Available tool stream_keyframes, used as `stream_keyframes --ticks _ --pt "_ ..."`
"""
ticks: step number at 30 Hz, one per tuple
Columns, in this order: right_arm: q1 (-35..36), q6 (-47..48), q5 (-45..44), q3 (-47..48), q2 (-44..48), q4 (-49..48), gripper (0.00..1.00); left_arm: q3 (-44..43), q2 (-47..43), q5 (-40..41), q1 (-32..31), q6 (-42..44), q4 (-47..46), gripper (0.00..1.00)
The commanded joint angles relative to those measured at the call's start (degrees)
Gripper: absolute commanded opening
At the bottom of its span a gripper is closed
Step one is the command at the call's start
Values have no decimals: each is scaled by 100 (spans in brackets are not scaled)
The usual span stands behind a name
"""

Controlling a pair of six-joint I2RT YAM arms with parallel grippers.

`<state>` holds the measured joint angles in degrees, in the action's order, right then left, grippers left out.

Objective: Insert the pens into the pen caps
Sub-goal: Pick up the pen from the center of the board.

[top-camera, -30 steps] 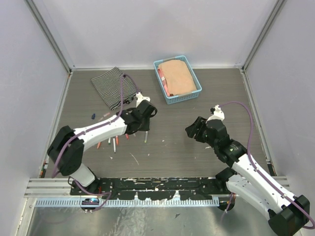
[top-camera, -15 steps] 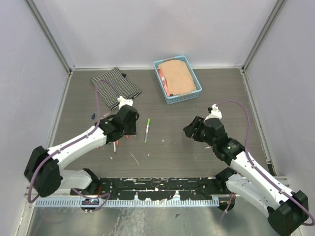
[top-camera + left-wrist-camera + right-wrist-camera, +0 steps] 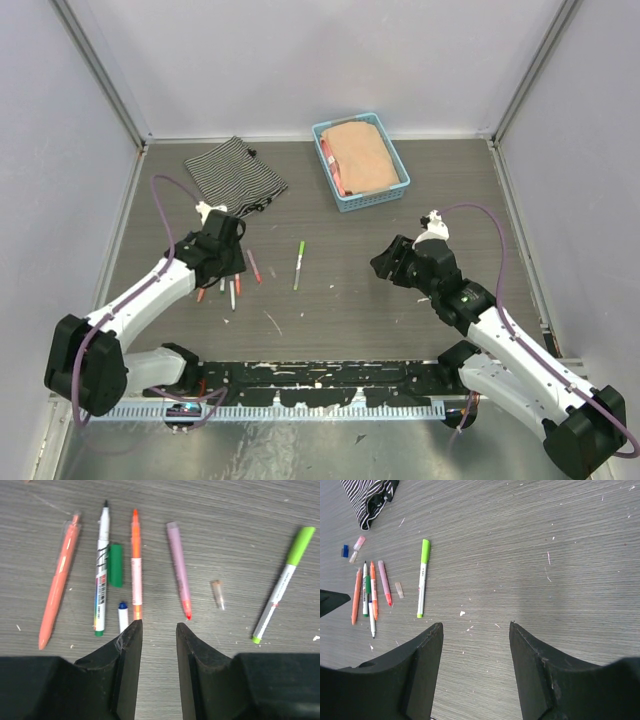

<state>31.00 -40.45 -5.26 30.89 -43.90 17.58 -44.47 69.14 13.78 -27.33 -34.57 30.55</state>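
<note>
Several pens lie side by side on the table. In the left wrist view I see a salmon pen (image 3: 59,597), a white pen (image 3: 101,570) with a green end, an orange pen (image 3: 136,565) and a pink pen (image 3: 179,570) with a red tip. A green pen cap (image 3: 116,565) and a small clear cap (image 3: 218,594) lie among them. A white pen with a lime-green cap (image 3: 282,592) (image 3: 299,264) lies apart to the right. My left gripper (image 3: 157,625) (image 3: 226,262) is moving over the row, open and empty. My right gripper (image 3: 476,625) (image 3: 384,262) is open over bare table.
A striped cloth (image 3: 235,175) lies at the back left and a blue basket (image 3: 398,192) with a tan cloth stands at the back centre. A dark blue cap (image 3: 345,551) and a pink cap (image 3: 359,542) lie near the striped cloth.
My left gripper has pulled away leftward from the lime-capped pen, which now lies free on the table, and is still moving over the row of pens. The right arm has barely shifted.
</note>
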Motion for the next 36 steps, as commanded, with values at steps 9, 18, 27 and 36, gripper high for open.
stream_keyframes --ticks 9,18,27,36 --pt "-15 186 -37 219 162 -142 61 538 -84 -250 1133 -181 -52 40" --pt "-14 208 -37 232 121 -159 61 450 318 -320 1301 -91 -164 42" --pt "-11 221 -50 204 135 -158 61 292 884 -1016 1791 336 -223 42" --pt "-12 221 -36 182 116 -202 61 130 1237 -1139 1802 525 -169 39"
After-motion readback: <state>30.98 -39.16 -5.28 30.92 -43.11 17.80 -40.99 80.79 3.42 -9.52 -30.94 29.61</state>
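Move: The white marker lies about 6 cm left of the left hand, 3 cm ahead and 9 below. At that same depth, the green cap is 4 cm left and 3 ahead, the orange pen 2 left and 3 ahead, and the coral pen 10 left and 2 ahead. From the right hand the marker is roughly 40 cm left, 3 ahead and 15 below. Left hand sinks about 7 cm and swings 6 cm left towards the white marker, tipping down, fingers staying part-open. ##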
